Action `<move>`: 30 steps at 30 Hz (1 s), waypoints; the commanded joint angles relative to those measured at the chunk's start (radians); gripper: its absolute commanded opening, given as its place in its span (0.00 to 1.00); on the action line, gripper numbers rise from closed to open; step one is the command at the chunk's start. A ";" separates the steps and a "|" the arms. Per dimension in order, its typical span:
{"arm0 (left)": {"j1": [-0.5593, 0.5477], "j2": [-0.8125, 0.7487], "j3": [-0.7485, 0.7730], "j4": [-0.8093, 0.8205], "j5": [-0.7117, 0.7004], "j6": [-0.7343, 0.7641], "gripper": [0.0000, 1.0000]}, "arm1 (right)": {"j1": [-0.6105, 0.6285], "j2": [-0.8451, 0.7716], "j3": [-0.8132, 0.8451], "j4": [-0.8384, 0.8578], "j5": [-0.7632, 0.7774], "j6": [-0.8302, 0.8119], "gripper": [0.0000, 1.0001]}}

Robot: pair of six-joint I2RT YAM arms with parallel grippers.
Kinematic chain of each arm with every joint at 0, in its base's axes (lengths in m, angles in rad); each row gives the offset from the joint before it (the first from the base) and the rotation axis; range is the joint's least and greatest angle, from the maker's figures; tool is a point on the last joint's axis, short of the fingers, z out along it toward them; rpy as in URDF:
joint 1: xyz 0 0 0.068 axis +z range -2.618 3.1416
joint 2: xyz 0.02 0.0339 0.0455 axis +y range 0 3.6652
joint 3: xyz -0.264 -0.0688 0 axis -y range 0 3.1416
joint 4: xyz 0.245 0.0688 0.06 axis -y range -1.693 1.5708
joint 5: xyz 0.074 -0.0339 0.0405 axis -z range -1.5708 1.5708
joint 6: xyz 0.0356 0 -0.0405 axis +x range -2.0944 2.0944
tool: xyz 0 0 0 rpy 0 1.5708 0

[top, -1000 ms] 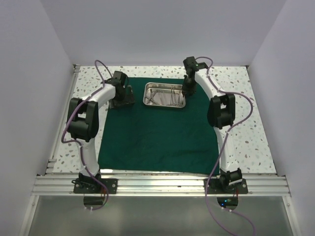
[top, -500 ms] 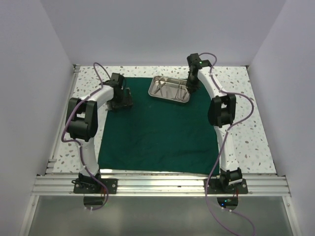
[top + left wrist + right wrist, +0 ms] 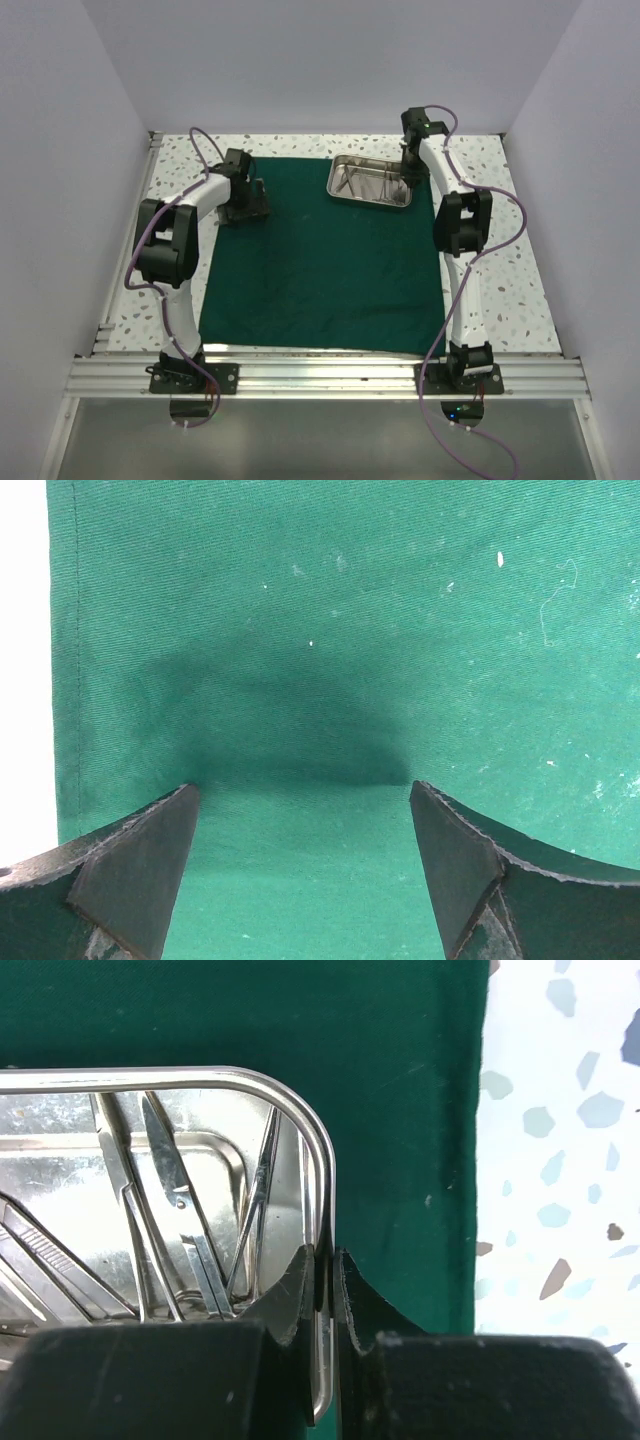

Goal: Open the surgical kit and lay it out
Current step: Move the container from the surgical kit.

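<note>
The dark green cloth (image 3: 320,260) of the surgical kit lies spread flat on the table. Its shiny steel tray (image 3: 368,203) sits on the cloth's far right part and holds slim silver instruments (image 3: 170,1190). My right gripper (image 3: 410,172) is shut on the tray's right rim (image 3: 312,1130), one finger inside the wall and one outside (image 3: 326,1252). My left gripper (image 3: 248,205) hovers low over the cloth's far left corner. In the left wrist view it stands wide open (image 3: 302,786) with only cloth (image 3: 320,630) between the fingers.
Speckled white tabletop (image 3: 500,260) borders the cloth on the left, right and far sides; in the right wrist view it lies just right of the cloth's edge (image 3: 560,1160). White walls enclose the table. An aluminium rail (image 3: 320,375) runs along the near edge.
My right gripper has closed on the tray's right rim and drawn the tray to the right, towards the cloth's far right corner. The left arm has hardly moved.
</note>
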 commanded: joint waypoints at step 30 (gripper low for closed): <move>0.008 -0.205 -0.135 -0.021 0.000 -0.003 0.90 | -0.088 -0.262 0.061 0.081 -0.184 0.009 0.98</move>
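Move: The right hand is shut on the container's right rim, near its middle; the container's centre lies about 11 cm to its left and 1 cm farther out, with the nearest scissors some 5 cm left and 1 cm ahead. The aim, the green cloth's far right corner, is roughly 6 cm right, 7 cm ahead and 3 cm below. From the open left hand that corner is about 51 cm right and 13 cm ahead. To the right and nearly level, the right hand keeps its pinch on the rim and drags the container over the cloth towards the cloth's right edge, then opens wide about 7 cm along and carries on a little, turning slightly clockwise. Freed, it swings back left about 4 cm and rises some 7 cm over the container's right end. The empty left hand eases back about 3 cm, still open. ##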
